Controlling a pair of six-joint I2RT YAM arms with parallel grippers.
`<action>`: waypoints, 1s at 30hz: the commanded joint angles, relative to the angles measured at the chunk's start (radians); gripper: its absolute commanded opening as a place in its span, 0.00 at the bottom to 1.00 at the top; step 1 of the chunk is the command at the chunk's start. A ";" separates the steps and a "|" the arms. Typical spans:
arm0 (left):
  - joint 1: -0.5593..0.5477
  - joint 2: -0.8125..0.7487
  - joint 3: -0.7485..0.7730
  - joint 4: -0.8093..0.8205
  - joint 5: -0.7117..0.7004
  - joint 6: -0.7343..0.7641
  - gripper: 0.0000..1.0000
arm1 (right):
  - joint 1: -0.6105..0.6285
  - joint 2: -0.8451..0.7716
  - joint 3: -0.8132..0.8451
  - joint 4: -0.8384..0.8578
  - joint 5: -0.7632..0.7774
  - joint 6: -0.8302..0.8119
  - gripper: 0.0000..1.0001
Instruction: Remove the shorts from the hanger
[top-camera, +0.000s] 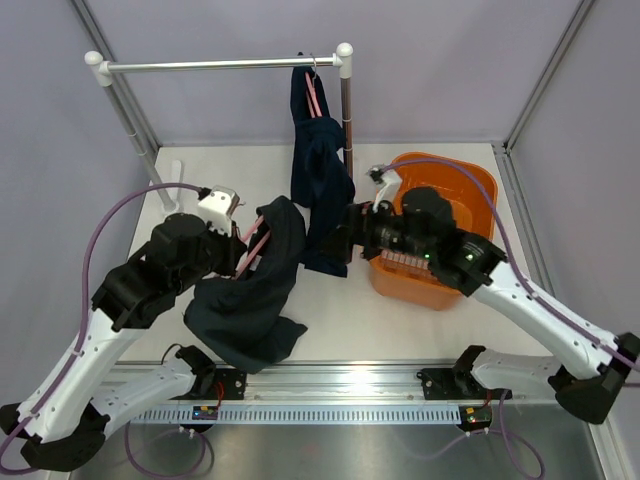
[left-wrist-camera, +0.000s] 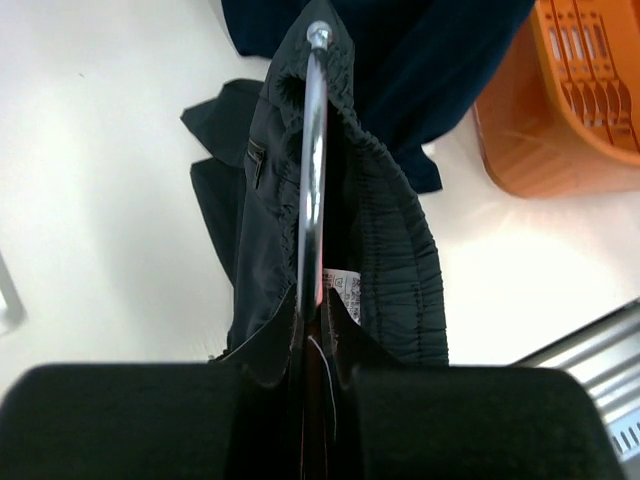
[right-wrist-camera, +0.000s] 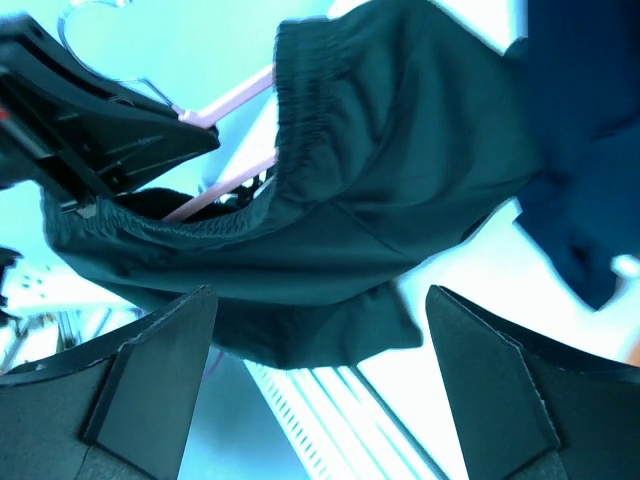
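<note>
One pair of dark navy shorts (top-camera: 250, 300) hangs on a pink hanger (top-camera: 258, 240) above the table's front left. My left gripper (top-camera: 245, 255) is shut on that hanger. In the left wrist view the hanger's arm runs out from between my shut fingers, with the elastic waistband (left-wrist-camera: 390, 230) around it. My right gripper (top-camera: 345, 240) is open just right of these shorts. In the right wrist view its fingertips (right-wrist-camera: 150, 380) stand wide apart below the cloth (right-wrist-camera: 380, 180), apart from it. A second pair of shorts (top-camera: 320, 180) hangs from the rail on another pink hanger (top-camera: 313, 95).
A metal rail (top-camera: 220, 66) on two posts crosses the back of the table. An orange basket (top-camera: 480, 185) stands at the right, under my right arm. A rail with cables runs along the table's near edge (top-camera: 330, 385). Walls close in the sides and back.
</note>
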 joint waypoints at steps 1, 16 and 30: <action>-0.018 -0.044 -0.034 0.036 0.055 -0.027 0.00 | 0.161 0.107 0.134 -0.023 0.212 -0.013 0.92; -0.044 -0.091 -0.092 0.028 0.064 -0.017 0.00 | 0.333 0.507 0.432 -0.142 0.484 0.005 0.74; -0.044 -0.127 -0.075 -0.013 0.104 -0.005 0.00 | 0.335 0.635 0.527 -0.185 0.581 0.036 0.53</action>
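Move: The dark grey shorts' waistband on the pink hanger is some 14 cm to the right hand's left, 5 cm farther out and about 8 cm lower. From the left hand, which already holds the hanger, the waistband lies about 5 cm ahead, 5 cm to the right and 5 cm below. The navy shorts hang roughly 22 cm ahead of the right hand, 3 cm left and 13 cm lower; the orange basket is about 12 cm ahead of that hand, 24 cm right and 26 cm lower. The right hand sweeps left about 13 cm towards the waistband at the hanger's end, quick at first and then easing, while it sinks some 8 cm and edges forward late on; its fingers tip down about 20 degrees and close from wide open to roughly half, with the waistband coming up just ahead of the fingertips and the pink hanger arm close beside one finger. Meanwhile the left hand keeps its shut grip on the hanger and brings it with the shorts about 3 cm down and 3 cm back, most of the sinking done early. ##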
